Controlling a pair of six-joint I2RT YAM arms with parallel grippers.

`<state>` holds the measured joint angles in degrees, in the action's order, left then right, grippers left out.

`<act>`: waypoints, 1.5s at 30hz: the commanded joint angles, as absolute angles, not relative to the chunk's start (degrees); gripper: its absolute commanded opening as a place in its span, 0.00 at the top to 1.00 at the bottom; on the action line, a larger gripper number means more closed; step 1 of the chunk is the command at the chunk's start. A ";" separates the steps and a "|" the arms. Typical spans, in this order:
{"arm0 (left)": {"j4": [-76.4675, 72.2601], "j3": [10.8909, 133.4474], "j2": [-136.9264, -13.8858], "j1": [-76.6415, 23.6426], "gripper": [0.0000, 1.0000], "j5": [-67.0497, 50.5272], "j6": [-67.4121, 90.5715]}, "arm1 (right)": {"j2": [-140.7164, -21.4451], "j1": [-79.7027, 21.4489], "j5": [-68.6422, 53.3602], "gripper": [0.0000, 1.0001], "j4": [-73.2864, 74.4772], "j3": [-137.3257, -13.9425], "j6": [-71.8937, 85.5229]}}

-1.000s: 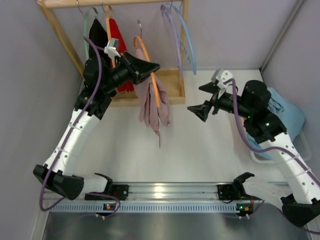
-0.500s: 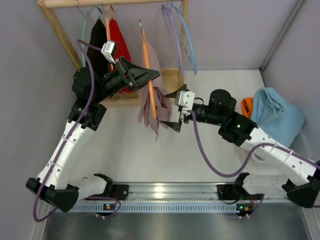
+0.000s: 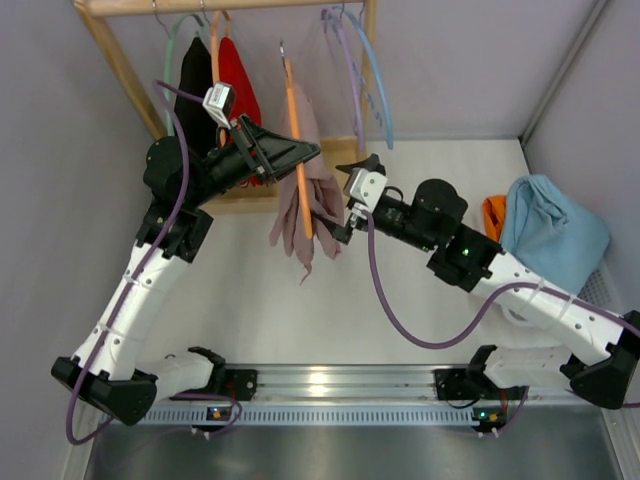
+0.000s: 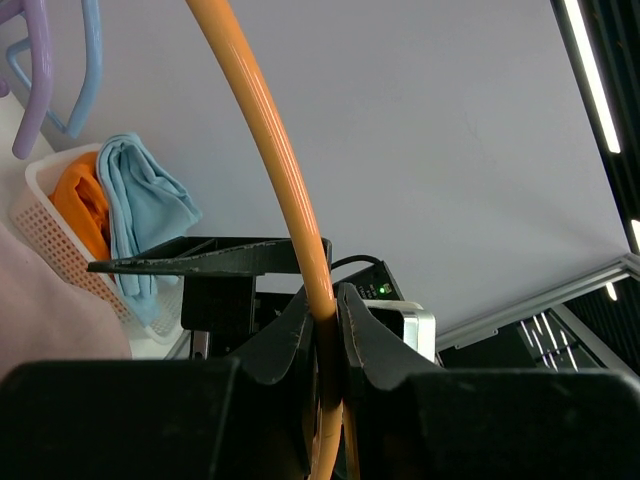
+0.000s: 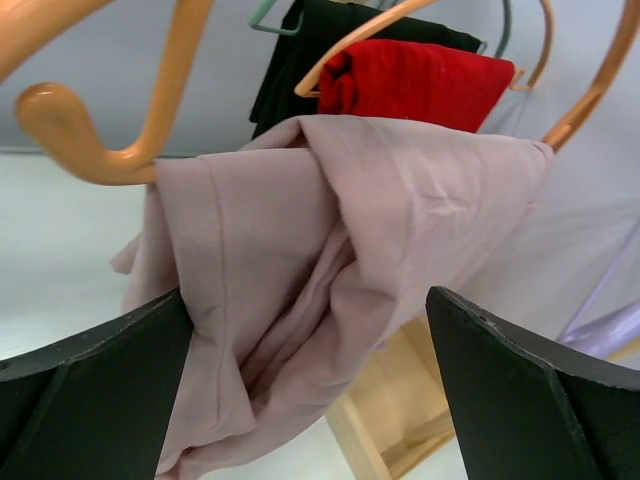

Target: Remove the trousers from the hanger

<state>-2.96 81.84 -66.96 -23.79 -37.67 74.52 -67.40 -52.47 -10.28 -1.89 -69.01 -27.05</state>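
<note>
The dusty-pink trousers (image 3: 303,205) hang limp over the orange hanger (image 3: 295,130), held up off the rail in front of the wooden rack. My left gripper (image 3: 300,150) is shut on the hanger's bar; in the left wrist view both fingers pinch the orange hanger (image 4: 300,230) between them. My right gripper (image 3: 350,195) stands open right beside the trousers. In the right wrist view the folded trousers (image 5: 330,270) fill the gap between the wide black fingers (image 5: 520,390), and the hanger's curled end (image 5: 90,140) shows at upper left.
A wooden rack (image 3: 130,70) at the back carries a black garment (image 3: 195,75), a red garment (image 3: 238,75), a pale green hanger (image 3: 172,60) and lilac and blue hangers (image 3: 365,70). A white basket with blue cloth (image 3: 555,225) and orange cloth (image 3: 493,215) stands at the right.
My right arm swung in from the right and now has its open gripper up against the trousers. My left gripper tilted the hanger more upright earlier, then held still.
</note>
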 commanded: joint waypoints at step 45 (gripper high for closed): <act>-13.54 80.51 -64.25 -24.87 1.00 -37.71 76.82 | -76.99 -48.43 -7.21 0.71 -7.21 -80.07 -24.78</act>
<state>-3.73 79.81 -67.07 -24.43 -36.60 76.62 -76.58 -49.84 -6.92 -4.58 -76.29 -25.02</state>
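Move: The pink trousers hang folded over the orange hanger, their middle about 5 cm ahead of the open right hand, 6 cm to its left and a couple of centimetres below. The hanger's middle is 5 cm ahead, 7 cm left and 8 cm up, the lilac hanger roughly 18 cm ahead, 4 cm right and 5 cm up. From the left hand, which already pinches the orange hanger, the trousers lie some 4 cm ahead, 1 cm left and 13 cm down. The right hand noses forward a little, hesitates, then pushes on forward and slightly left into the hanging pink cloth, about 5 cm forward in all, its wrist turning only a few degrees clockwise; in the second half its wide-open fingers close to about a third of their opening, gathering a fold of the trousers between them. The left hand meanwhile keeps its pinch on the orange hanger, holding it nearly still with a sag of about 1 cm. ##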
